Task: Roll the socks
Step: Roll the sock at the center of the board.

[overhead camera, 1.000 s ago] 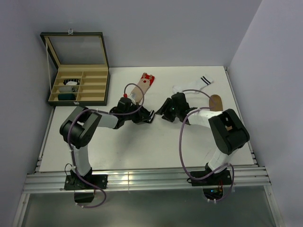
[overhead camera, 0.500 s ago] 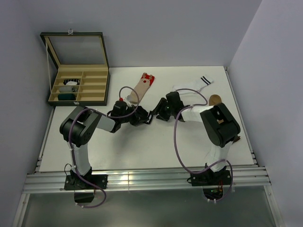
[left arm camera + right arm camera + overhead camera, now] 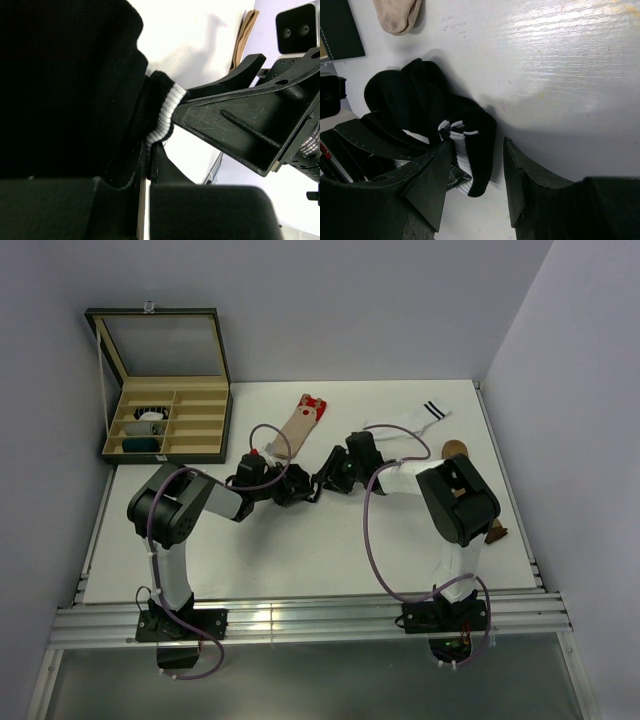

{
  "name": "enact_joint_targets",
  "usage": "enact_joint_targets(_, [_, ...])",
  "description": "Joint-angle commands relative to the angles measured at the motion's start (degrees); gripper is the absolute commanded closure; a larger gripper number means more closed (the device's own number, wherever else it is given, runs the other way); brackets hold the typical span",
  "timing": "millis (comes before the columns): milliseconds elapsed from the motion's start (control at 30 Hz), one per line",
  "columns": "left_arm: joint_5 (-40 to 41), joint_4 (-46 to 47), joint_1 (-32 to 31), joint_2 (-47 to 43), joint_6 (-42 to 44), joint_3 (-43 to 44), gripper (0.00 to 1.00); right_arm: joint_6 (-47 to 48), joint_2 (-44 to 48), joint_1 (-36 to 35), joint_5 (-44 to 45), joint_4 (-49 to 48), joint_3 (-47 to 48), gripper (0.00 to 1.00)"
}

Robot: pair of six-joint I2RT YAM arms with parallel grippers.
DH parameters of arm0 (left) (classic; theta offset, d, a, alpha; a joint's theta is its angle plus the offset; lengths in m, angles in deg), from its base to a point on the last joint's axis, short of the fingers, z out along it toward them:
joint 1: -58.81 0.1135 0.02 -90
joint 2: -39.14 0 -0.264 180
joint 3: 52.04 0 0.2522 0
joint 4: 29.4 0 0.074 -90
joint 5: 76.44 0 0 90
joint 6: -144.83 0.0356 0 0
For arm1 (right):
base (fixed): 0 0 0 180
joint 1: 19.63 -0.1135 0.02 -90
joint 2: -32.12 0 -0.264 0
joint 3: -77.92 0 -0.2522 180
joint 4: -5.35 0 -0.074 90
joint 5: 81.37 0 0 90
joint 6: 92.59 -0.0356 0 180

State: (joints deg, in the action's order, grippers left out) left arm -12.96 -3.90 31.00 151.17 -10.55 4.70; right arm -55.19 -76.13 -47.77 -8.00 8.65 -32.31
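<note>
A black sock point(image 3: 75, 85) with white cuff stripes lies bunched on the white table between my two grippers. My left gripper point(image 3: 148, 165) is shut on a fold of its fabric, near the striped cuff; in the top view this gripper point(image 3: 303, 487) sits mid-table. My right gripper point(image 3: 478, 145) is open and straddles the cuff end of the black sock point(image 3: 470, 155). Its left finger rests against the cuff and its right finger point(image 3: 520, 180) stands a little apart. From above, the right gripper point(image 3: 326, 481) faces the left one closely.
A beige sock with a red cuff point(image 3: 303, 418) lies behind the grippers, a white sock with black stripes point(image 3: 410, 422) at the back right, a brown sock point(image 3: 456, 452) beside the right arm. An open compartment box point(image 3: 226, 425) holding rolled socks stands at the far left.
My right gripper has slid left, up to the left gripper and over the black sock's cuff, its jaws narrowing slightly. The left gripper has kept its hold and barely moved.
</note>
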Motion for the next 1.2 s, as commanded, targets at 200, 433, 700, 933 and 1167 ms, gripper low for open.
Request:
enact_joint_targets(200, [2.4, -10.9, 0.5, 3.9, 2.1, -2.1, 0.99, 0.8, 2.4, -0.8, -0.7, -7.8, -3.1, 0.49])
enact_joint_targets(433, [2.6, -10.9, 0.5, 3.5, 2.3, -2.2, 0.99, 1.4, 0.4, -0.8, -0.6, -6.5, -1.3, 0.51])
enact_joint_targets(700, [2.3, -10.4, 0.5, 4.0, 2.3, -2.0, 0.99, 2.8, -2.8, -0.9, -2.0, -3.5, 1.9, 0.64])
enact_joint_targets(933, [2.3, -9.2, 0.5, 2.8, 2.8, -2.6, 0.94, 4.3, -3.4, -0.9, -0.9, -0.6, 2.4, 1.0])
enact_joint_targets(1167, [5.8, -11.9, -0.9, -1.8, 6.1, -1.1, 0.65, 7.4, 0.2, -0.9, 6.2, 8.5, 3.3, 1.0])
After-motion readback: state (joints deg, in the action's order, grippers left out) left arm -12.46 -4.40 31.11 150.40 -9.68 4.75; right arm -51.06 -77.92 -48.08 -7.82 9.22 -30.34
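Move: The striped cuff of the black sock is already pinched in the left gripper, its middle only about 1 cm to the right of that hand. From the open right gripper the cuff lies some 2 cm left, 1 cm back and 1 cm lower, between its fingertips. From the right hand, the beige-and-red sock's middle is about 12 cm ahead and 7 cm left, and the white sock about 14 cm ahead and 19 cm right. Keep the left gripper still, holding the cuff, while you ease the right gripper about 1 cm left and slightly forward, sinking half a centimetre, and shut its half-open fingers on the striped cuff. Once the right has it pinched, part the left fingers about a quarter of their range to let go, and start to raise the left hand a touch; keep the right fingers shut as that hand drifts back half a centimetre to the right. ##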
